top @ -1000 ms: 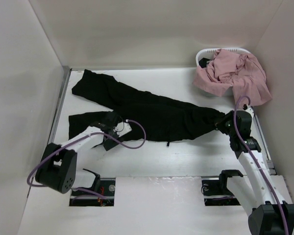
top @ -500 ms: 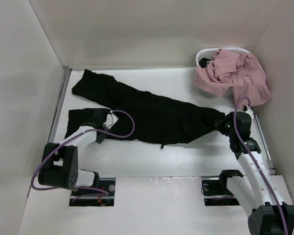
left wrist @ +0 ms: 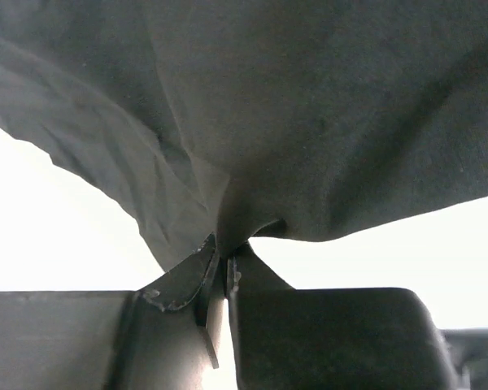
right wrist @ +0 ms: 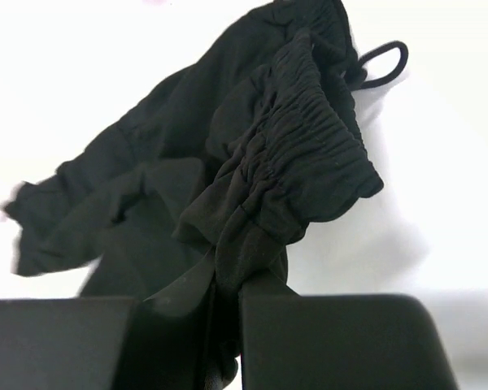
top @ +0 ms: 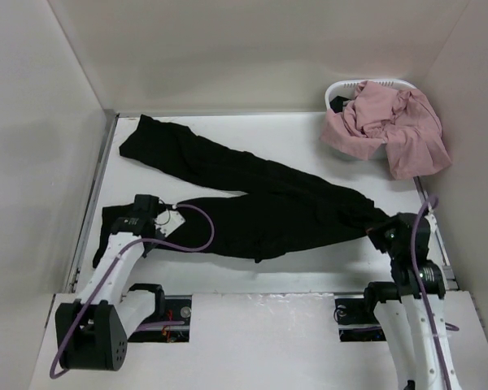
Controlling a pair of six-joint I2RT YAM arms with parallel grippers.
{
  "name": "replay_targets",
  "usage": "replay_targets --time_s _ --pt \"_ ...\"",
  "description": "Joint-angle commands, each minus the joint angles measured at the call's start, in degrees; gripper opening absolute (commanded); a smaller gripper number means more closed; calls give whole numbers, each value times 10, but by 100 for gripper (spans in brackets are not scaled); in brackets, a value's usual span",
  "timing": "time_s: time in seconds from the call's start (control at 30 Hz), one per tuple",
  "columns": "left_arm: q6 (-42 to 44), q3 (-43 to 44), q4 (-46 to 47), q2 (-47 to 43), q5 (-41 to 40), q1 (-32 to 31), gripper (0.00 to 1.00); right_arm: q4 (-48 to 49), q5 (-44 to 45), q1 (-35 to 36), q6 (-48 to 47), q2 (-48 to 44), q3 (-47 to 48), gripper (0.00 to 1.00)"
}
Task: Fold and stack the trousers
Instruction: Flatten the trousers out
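Observation:
The black trousers point(top: 252, 195) lie spread across the white table, one leg reaching to the far left corner point(top: 150, 142), the other toward the near left. My left gripper point(top: 138, 213) is shut on that near leg's fabric point(left wrist: 252, 122); the cloth is pinched between its fingers point(left wrist: 197, 268). My right gripper point(top: 388, 230) is shut on the gathered elastic waistband point(right wrist: 309, 154) at the right end, where a thin drawstring loop point(right wrist: 386, 63) shows. The left gripper holds the cloth close to the table, the right one holds it higher.
A white basket point(top: 342, 91) at the back right holds a dusty-pink garment point(top: 390, 126) that spills over its rim. White walls close in the table on the left, back and right. The arm bases sit at the near edge.
My left gripper slid left and nearer along the leg and shut on the fabric. My right gripper pulled the waistband toward the near right, dragging the trousers nearer.

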Motion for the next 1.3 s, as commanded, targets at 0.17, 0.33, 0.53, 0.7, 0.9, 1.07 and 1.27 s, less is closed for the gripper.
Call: replay_targets --time_s 0.17,0.33,0.53,0.7,0.9,1.07,1.27 --pt "84 -7 -209 -76 12 4 10 -261 79 1 212 -124 39 20" --pt "116 14 -224 -76 9 28 57 -340 152 7 237 -106 118 100" --pt "124 206 -162 -5 82 62 71 -223 184 23 80 -11 180 100" --pt "30 404 -81 210 159 142 70 -57 168 74 -88 165 165 100" --pt "-147 659 -52 468 222 180 68 127 149 26 -148 321 134 100" --pt "-213 777 -6 608 224 150 67 173 108 6 -198 467 163 100" --pt "-249 794 129 676 215 126 73 178 100 -1 -207 559 177 100"
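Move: The left hand pinches the near leg's edge. Its next goal, the end of the far trouser leg, lies about 34 cm ahead, 3 cm left and 5 cm lower; the near leg's hem is some 12 cm left and 3 cm ahead, the crotch roughly 18 cm ahead and 33 cm right. The right hand holds the waist end up; the waistband's far part is about 9 cm ahead, 3 cm right and 12 cm below, the basket some 38 cm ahead and 12 cm right. Draw both grippers back towards the bases by 7 or 8 cm, still pinching near leg and waist, then open both and let go. Lift the left gripper clear and send it, open, some 40 cm forward to come down close over the far leg's end. Raise the right a little, then bring it forward and down onto the waistband's far part, wide open and tipping about 30 degrees further downward. ##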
